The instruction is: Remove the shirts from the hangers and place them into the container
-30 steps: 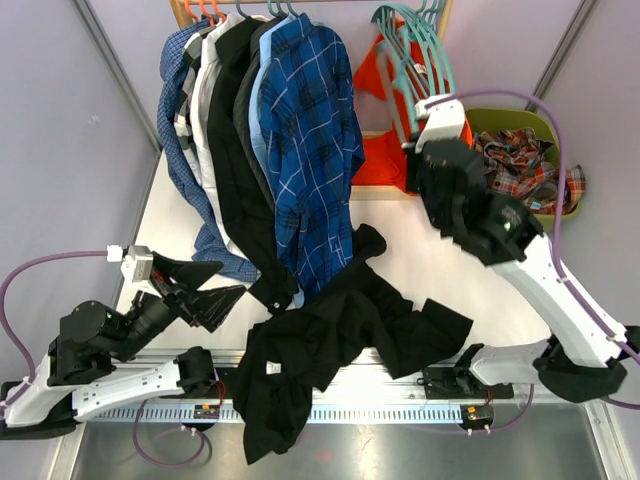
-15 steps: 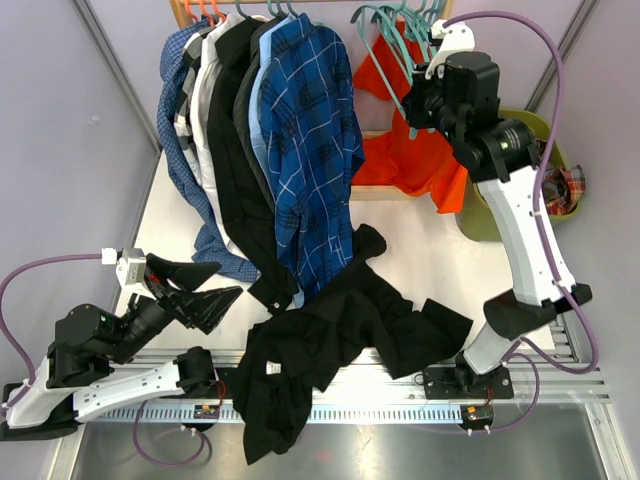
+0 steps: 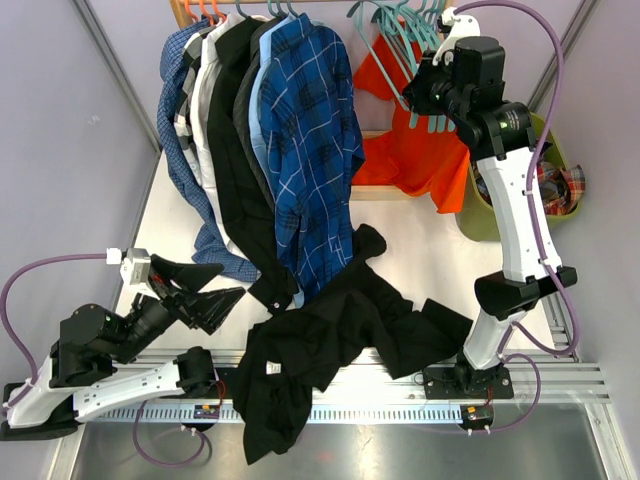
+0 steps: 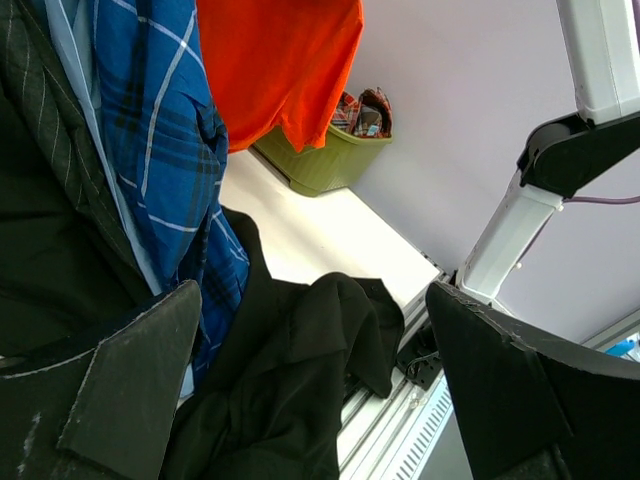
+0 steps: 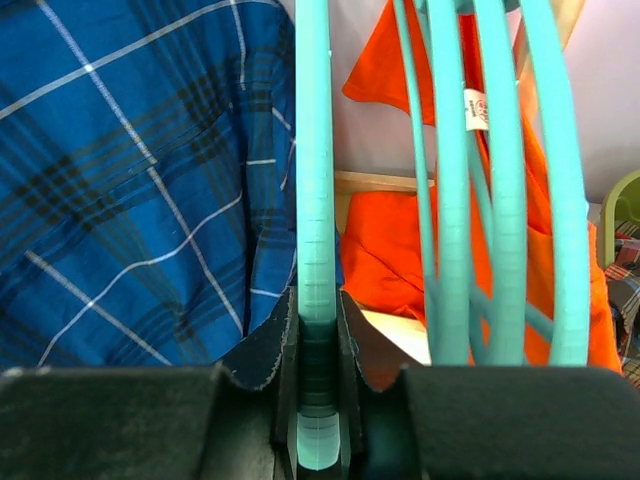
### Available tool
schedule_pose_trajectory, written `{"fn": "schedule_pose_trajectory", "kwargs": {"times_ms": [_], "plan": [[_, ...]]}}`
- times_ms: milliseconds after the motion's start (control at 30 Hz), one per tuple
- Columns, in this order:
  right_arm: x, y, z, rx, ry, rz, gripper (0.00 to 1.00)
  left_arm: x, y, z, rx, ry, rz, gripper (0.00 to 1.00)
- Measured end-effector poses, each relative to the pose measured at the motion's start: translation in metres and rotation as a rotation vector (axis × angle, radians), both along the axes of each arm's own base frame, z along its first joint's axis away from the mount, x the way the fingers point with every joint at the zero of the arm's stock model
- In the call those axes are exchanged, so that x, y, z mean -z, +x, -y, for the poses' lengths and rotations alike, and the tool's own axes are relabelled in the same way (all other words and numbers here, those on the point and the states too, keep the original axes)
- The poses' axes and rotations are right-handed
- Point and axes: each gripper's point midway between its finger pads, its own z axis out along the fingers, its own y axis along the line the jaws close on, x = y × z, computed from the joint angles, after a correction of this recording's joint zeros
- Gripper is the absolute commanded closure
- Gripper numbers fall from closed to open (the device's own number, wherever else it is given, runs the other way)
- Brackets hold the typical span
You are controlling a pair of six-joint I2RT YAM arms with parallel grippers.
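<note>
Several shirts (image 3: 270,130) hang from hangers on the rail at the back; the front one is dark blue with a pale check (image 5: 130,170). A black shirt (image 3: 340,335) lies crumpled on the table. My right gripper (image 3: 422,88) is raised to the rail's right end and is shut on a teal hanger (image 5: 316,200), beside several bare teal hangers (image 5: 500,200). The olive-green container (image 3: 478,218) stands at the back right with plaid cloth (image 3: 560,185) inside. My left gripper (image 3: 215,292) stands open, low at the left, facing the black shirt (image 4: 290,380).
An orange garment (image 3: 410,150) hangs under the bare hangers, in front of the container (image 4: 330,165). A wooden bar (image 5: 385,182) runs behind it. Grey walls close in both sides. A metal rail (image 3: 400,395) runs along the near table edge.
My right arm has swung up and back from beside the container to the rail's right end, carrying the teal hanger. The left arm has stayed where it was.
</note>
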Motion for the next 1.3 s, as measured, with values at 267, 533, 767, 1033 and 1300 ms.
{"fn": "schedule_pose_trajectory", "kwargs": {"times_ms": [267,533,767,1033,1300], "plan": [[0.015,0.018,0.006,0.029,0.013,-0.039,1.0,0.003,0.0,0.001,0.001,-0.002,-0.006,0.01],[0.04,0.024,0.002,0.02,0.015,-0.08,0.58,0.003,0.0,0.001,0.002,-0.003,-0.007,0.01],[0.08,-0.037,0.001,-0.035,0.014,-0.183,0.3,0.002,0.0,0.001,0.003,-0.007,-0.012,0.01],[0.111,-0.201,-0.072,-0.38,0.039,-0.156,0.01,0.007,-0.001,0.004,0.011,-0.002,-0.021,0.01],[0.287,-0.3,-0.125,-0.507,-0.124,-0.468,0.0,0.015,-0.001,0.009,0.019,0.006,-0.041,0.01]]}}
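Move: About 15 cm ahead of the right hand, 8 cm to its left and 14 cm above is the rail spot for the hanger it holds. The orange shirt hangs roughly 5 cm ahead, 1 cm right and 16 cm below; the blue plaid shirt 5 cm back, 24 cm left, 16 cm below. The black shirt lies 34 cm back, 15 cm left, 44 cm below. From the left hand the rail spot is some 50 cm ahead, 30 cm right, 25 cm up. Easing the held hanger about 2.5 cm forward and 4 cm down at the rail, the right hand opens wide and lets go. It then swings back and left past the blue plaid shirt and drops ever faster towards the black shirt, ending about 30 cm back and 30 cm lower, fingers tipped down and turned counter-clockwise nearly 30 degrees. ##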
